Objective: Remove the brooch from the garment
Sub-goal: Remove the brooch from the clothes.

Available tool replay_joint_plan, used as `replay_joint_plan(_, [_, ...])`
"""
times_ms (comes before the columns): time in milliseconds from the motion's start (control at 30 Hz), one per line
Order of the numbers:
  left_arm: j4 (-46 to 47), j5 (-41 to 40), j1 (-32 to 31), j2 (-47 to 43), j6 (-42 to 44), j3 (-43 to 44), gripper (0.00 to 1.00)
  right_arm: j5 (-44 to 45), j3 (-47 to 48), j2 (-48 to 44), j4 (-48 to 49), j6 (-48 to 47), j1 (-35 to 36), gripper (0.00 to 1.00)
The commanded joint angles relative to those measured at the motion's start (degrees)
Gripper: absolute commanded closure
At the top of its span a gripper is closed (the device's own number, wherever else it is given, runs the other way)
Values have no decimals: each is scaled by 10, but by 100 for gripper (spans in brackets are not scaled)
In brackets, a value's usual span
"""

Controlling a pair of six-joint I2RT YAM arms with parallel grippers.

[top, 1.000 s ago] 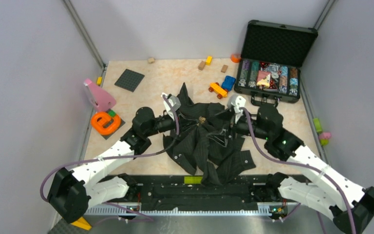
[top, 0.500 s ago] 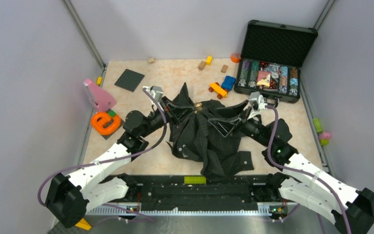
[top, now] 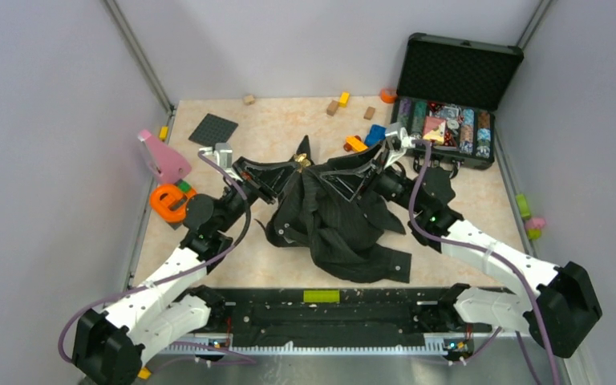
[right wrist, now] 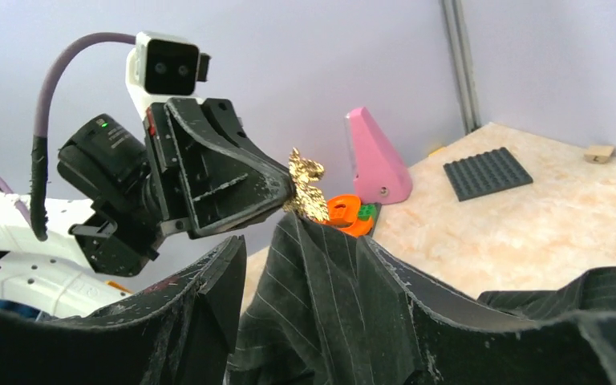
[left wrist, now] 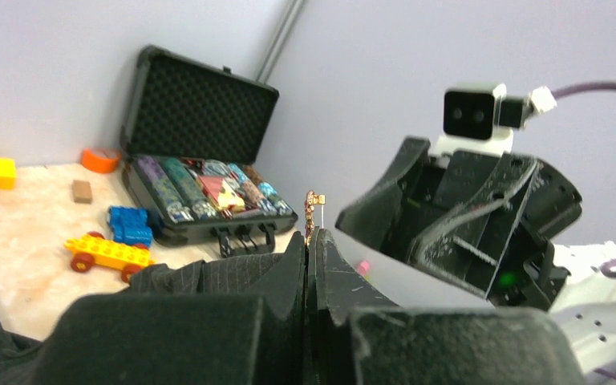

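The brooch (top: 299, 163), a small shiny gold ornament, sticks out of the tips of my left gripper (top: 287, 167), which is shut on it. In the left wrist view the brooch (left wrist: 311, 210) stands just above the closed gripper (left wrist: 309, 237). The garment (top: 337, 224), a dark pinstriped shirt, rises in a peak to the brooch (right wrist: 306, 186), and the rest lies heaped on the table. My right gripper (top: 338, 178) has its jaws apart and empty, short of that fold of the garment (right wrist: 313, 305), just below the brooch. In the right wrist view a gap shows beside its left finger (right wrist: 224, 273).
An open black case (top: 449, 120) of coloured chips stands at the back right. An orange and blue toy car (top: 361, 143) sits just behind the right gripper. A pink wedge (top: 163, 156), an orange ring (top: 172, 200) and a dark baseplate (top: 212, 130) are at the left. Small blocks (top: 333, 106) lie at the back.
The left gripper has carried the brooch back and to the left, drawing the shirt up into a peak. The right gripper has followed it to the left, open and empty.
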Motion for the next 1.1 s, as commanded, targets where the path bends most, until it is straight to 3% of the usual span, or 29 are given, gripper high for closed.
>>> replay_joint_plan(0, [-28, 27, 12, -19, 4, 35, 100, -40, 27, 17, 49, 6, -3, 45])
replay_joint_plan(133, [-163, 103, 17, -12, 87, 103, 100, -59, 56, 54, 39, 26, -3, 45])
replay_joint_plan(200, [-137, 139, 17, -13, 78, 96, 100, -89, 47, 75, 99, 51, -3, 45])
replay_joint_plan(300, [-35, 127, 19, -30, 35, 35, 100, -92, 4, 90, 216, 95, -3, 46])
replay_joint_plan(367, [21, 138, 29, -38, 1, 15, 100, -97, -8, 97, 250, 111, -1, 52])
replay_joint_plan(500, [-1, 190, 34, -43, 7, 37, 100, -105, -20, 108, 296, 122, 15, 56])
replay_joint_plan(700, [-6, 187, 33, -60, 10, 26, 100, -92, -6, 107, 259, 90, 47, 59])
replay_joint_plan(833, [-5, 192, 33, -64, 9, 28, 100, -93, 1, 113, 258, 94, 52, 77])
replay_joint_plan(1067, [-2, 212, 32, -61, 3, 32, 100, -91, -2, 115, 273, 101, 57, 77])
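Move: The brooch is already pinched in my left fingers, about 1 cm ahead, 1 cm right and 1 cm above that hand's point. From my half-open right hand it lies roughly 5 cm left, 2 cm ahead and 2 cm higher. The garment hangs under it, its middle about level fore and aft with my right hand, straight below by some 13 cm. The yellow toy car stands about 27 cm ahead of the right hand, 8 cm right, 30 cm down. With my left hand I keep the brooch pinched and draw it back about 5 cm, swinging the fingertips clockwise. My right hand slides left towards it, then comes back alongside the left, some 4 cm each way, turning about 15 degrees counter-clockwise, and its fingers close from half open to nearly shut around the cloth just below the brooch. ##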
